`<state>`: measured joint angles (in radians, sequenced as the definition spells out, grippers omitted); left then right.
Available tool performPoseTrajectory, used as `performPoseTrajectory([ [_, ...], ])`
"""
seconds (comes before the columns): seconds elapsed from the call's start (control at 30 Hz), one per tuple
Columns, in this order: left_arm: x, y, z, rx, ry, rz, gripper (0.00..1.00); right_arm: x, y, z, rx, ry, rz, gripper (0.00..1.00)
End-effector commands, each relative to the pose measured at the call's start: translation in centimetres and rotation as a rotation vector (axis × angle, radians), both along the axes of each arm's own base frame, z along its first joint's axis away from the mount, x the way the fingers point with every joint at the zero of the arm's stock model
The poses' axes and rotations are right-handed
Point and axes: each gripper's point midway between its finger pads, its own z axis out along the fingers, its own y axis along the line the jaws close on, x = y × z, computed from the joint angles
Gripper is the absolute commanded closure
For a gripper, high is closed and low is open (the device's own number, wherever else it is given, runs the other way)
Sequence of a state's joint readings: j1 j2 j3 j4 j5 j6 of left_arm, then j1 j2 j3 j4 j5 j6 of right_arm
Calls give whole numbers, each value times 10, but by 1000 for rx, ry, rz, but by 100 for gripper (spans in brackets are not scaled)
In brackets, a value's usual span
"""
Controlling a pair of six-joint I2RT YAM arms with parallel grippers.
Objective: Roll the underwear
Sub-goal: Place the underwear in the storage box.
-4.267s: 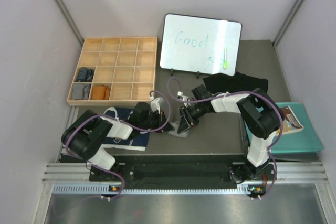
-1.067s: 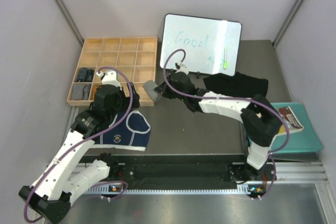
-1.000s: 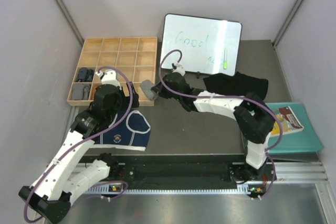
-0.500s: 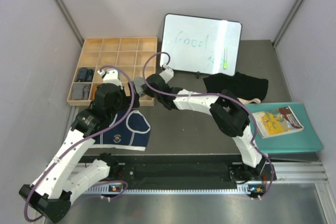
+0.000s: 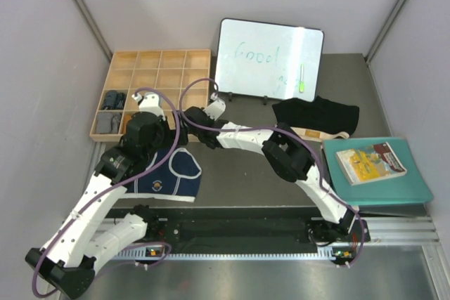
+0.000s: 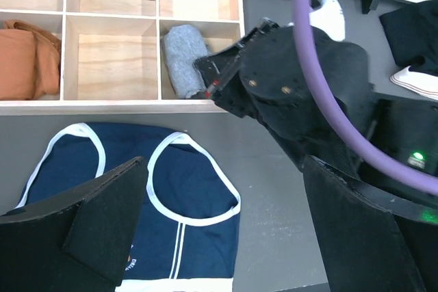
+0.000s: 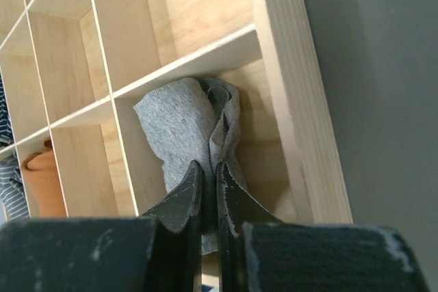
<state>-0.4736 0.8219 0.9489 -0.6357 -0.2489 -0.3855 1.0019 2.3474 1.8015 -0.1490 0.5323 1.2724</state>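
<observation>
The grey underwear [image 7: 179, 131], rolled up, lies in the bottom right compartment of the wooden tray [image 5: 151, 53], and my right gripper [image 7: 207, 169] is shut on its cloth. In the left wrist view the grey roll [image 6: 182, 59] shows in that compartment, next to the right gripper's black body. The navy underwear [image 5: 172, 173] with white trim lies flat on the table in front of the tray. My left gripper [image 6: 224, 169] hangs open above it, holding nothing. The black underwear [image 5: 316, 112] with a beige waistband lies at the right.
A whiteboard [image 5: 268, 60] stands at the back. A teal folder [image 5: 394, 187] with a booklet on it lies at the right edge. The tray's left compartments hold rolled dark cloths [image 5: 111, 100] and an orange one [image 5: 133, 124]. The right arm stretches across the table's middle.
The right arm has carried the grey roll leftward from over the table into the tray's bottom right compartment. The left arm has stayed raised and still over the last second.
</observation>
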Motion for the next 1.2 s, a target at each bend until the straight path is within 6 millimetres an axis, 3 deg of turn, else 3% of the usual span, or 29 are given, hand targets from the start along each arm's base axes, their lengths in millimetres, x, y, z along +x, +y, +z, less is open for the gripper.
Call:
performPoseTrajectory([
  [0.0, 4, -1, 22, -26, -80, -6, 1, 4, 13, 0, -2, -5, -9, 100],
  [0.33, 2, 2, 25, -22, -91, 3, 1, 1, 28, 3, 19, 8, 63, 100],
  [0.47, 1, 4, 24, -20, -90, 5, 1, 1, 23, 16, 17, -22, 70, 78],
  [0.77, 2, 5, 28, -21, -97, 14, 1, 0, 10, 42, 12, -82, 78, 55],
  [0.97, 2, 6, 27, -19, -97, 21, 1, -1, 4, 55, 29, -128, 94, 50],
  [1.07, 3, 6, 26, -18, -91, 25, 1, -2, 0, 70, 45, -159, 96, 48],
  [1.13, 4, 7, 27, -20, -93, 36, 1, -1, 1, 90, 70, -211, 112, 45],
  [1.17, 4, 7, 29, -29, -101, 40, 1, -3, -2, 89, 62, -219, 120, 45],
])
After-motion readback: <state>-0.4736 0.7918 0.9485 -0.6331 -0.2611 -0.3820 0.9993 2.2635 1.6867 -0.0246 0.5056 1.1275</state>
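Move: The right hand already has the grey underwear roll down in the storage box's front right compartment, its shut fingers on the near part; the roll's middle is some 2 cm ahead of that hand and 2 cm below. The box's right wall stands about 5 cm to the hand's right and 1 cm ahead. The orange roll lies roughly 19 cm to its left, level with it; the navy underwear is 10 cm left and 18 cm back. From the left hand, the grey roll is about 13 cm straight ahead, 20 cm below. With its fingers still shut on the grey roll, the right hand first eases about 2 cm left towards the compartment's left divider, staying low in the compartment. Then the fingers open to about half and let go of the roll, and the hand draws off some 2 cm up and 2 cm back to the right, with a little backward travel, the fingertips tipping up about 5 degrees. ##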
